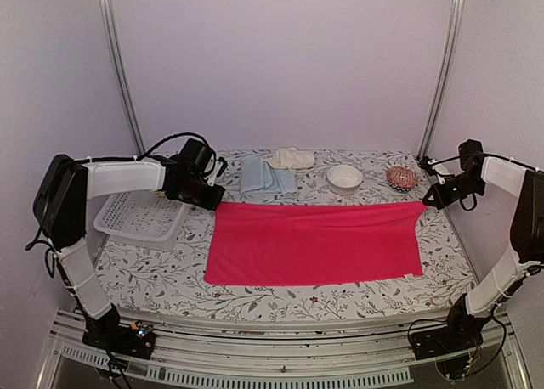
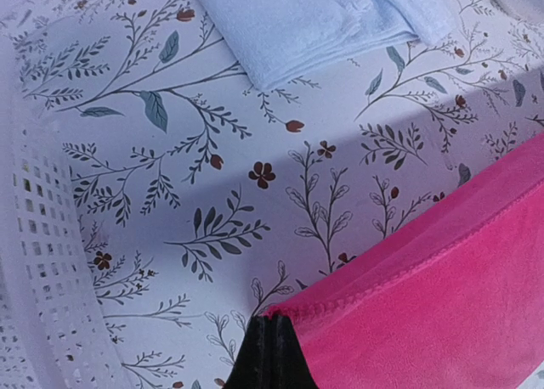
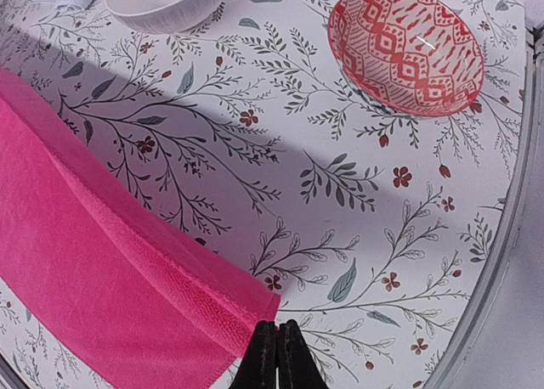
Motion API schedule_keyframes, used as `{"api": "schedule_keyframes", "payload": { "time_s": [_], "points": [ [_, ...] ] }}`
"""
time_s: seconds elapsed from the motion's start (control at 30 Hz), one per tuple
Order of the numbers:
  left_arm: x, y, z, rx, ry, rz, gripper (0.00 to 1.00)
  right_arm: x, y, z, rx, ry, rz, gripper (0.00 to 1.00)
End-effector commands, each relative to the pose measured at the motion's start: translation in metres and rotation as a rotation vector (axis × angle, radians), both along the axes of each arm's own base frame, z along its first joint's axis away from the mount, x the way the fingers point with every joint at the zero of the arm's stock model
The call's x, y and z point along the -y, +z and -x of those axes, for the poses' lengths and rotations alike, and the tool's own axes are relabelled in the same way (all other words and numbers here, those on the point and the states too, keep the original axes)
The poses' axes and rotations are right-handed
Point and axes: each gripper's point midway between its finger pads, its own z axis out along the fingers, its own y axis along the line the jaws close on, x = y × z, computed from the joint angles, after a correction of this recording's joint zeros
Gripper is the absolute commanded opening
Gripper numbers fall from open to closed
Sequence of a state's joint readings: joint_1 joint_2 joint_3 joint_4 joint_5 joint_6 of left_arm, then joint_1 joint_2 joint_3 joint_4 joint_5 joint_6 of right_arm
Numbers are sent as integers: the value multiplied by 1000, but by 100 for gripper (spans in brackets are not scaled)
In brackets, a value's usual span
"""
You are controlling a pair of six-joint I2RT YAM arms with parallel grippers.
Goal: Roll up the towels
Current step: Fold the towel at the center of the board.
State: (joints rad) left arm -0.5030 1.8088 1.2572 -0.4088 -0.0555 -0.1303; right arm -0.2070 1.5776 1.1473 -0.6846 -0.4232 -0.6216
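Observation:
A hot pink towel point(image 1: 314, 245) lies spread across the middle of the floral table cover. My left gripper point(image 1: 217, 200) is at its far left corner. In the left wrist view the gripper point(image 2: 274, 317) is shut with the towel point(image 2: 450, 295) corner pinched at its tips. My right gripper point(image 1: 425, 204) is at the far right corner. In the right wrist view it point(image 3: 278, 324) is shut on the corner of the towel point(image 3: 93, 279), whose far edge is slightly raised. Folded light blue towels point(image 1: 265, 177) point(image 2: 297, 19) and a cream towel point(image 1: 291, 158) lie behind.
A white perforated basket point(image 1: 140, 215) point(image 2: 42, 262) stands at the left, beside my left arm. A white bowl point(image 1: 344, 178) point(image 3: 161, 2) and a red patterned bowl point(image 1: 401, 178) point(image 3: 405, 49) sit at the back right, near my right gripper.

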Motion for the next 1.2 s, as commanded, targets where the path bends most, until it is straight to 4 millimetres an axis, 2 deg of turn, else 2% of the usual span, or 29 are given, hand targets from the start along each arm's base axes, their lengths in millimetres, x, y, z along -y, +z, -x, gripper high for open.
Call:
{"api": "schedule_keyframes", "payload": {
  "time_s": [0.0,0.3,0.5,0.63,0.77,0.9,1.17],
  "points": [
    [1,19,1,51,-17,39,0,2,0,17,-10,9,-22,2],
    [-11,-4,41,-108,24,49,0,-21,-27,70,-89,149,-72,3],
    [-9,-12,66,-182,4,87,0,-21,-45,94,-140,206,-29,3],
    [-14,-28,86,-285,23,73,0,-22,-49,109,-168,243,-7,3],
    [-23,-40,101,-361,41,24,0,-19,-56,123,-190,281,38,3],
    [-29,-43,113,-400,42,-6,0,-14,-66,135,-224,293,84,3],
    [-16,-43,137,-452,-36,33,0,-10,-75,143,-234,306,126,3]
  ]
}}
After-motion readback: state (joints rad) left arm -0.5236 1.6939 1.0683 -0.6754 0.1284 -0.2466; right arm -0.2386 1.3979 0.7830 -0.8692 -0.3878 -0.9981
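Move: Each hand already holds a far corner of the spread pink towel, lifted off the table. From the left hand, the towel's near-left corner lies about 25 cm back, 2 cm left and 9 cm below; the blue towel some 21 cm ahead and 15 cm right, the white basket about 5 cm ahead and 21 cm left. From the right hand, the near-right corner lies roughly 20 cm back, 4 cm left, 12 cm below; the red bowl 22 cm ahead and 4 cm left, the white bowl level with that but 23 cm left. Keeping their pinch on the two far corners, both hands draw the raised edge back over the rest of the pink towel towards its near edge, the left by about 12 cm and the right by about 14, both sinking as they come, the right rather lower by some 7 cm after the left first rises a touch. The left wrist tips its fingers down and back by some 25 degrees while the right tips less and also turns counter-clockwise, and both stay shut on the cloth, still short of the near edge. ##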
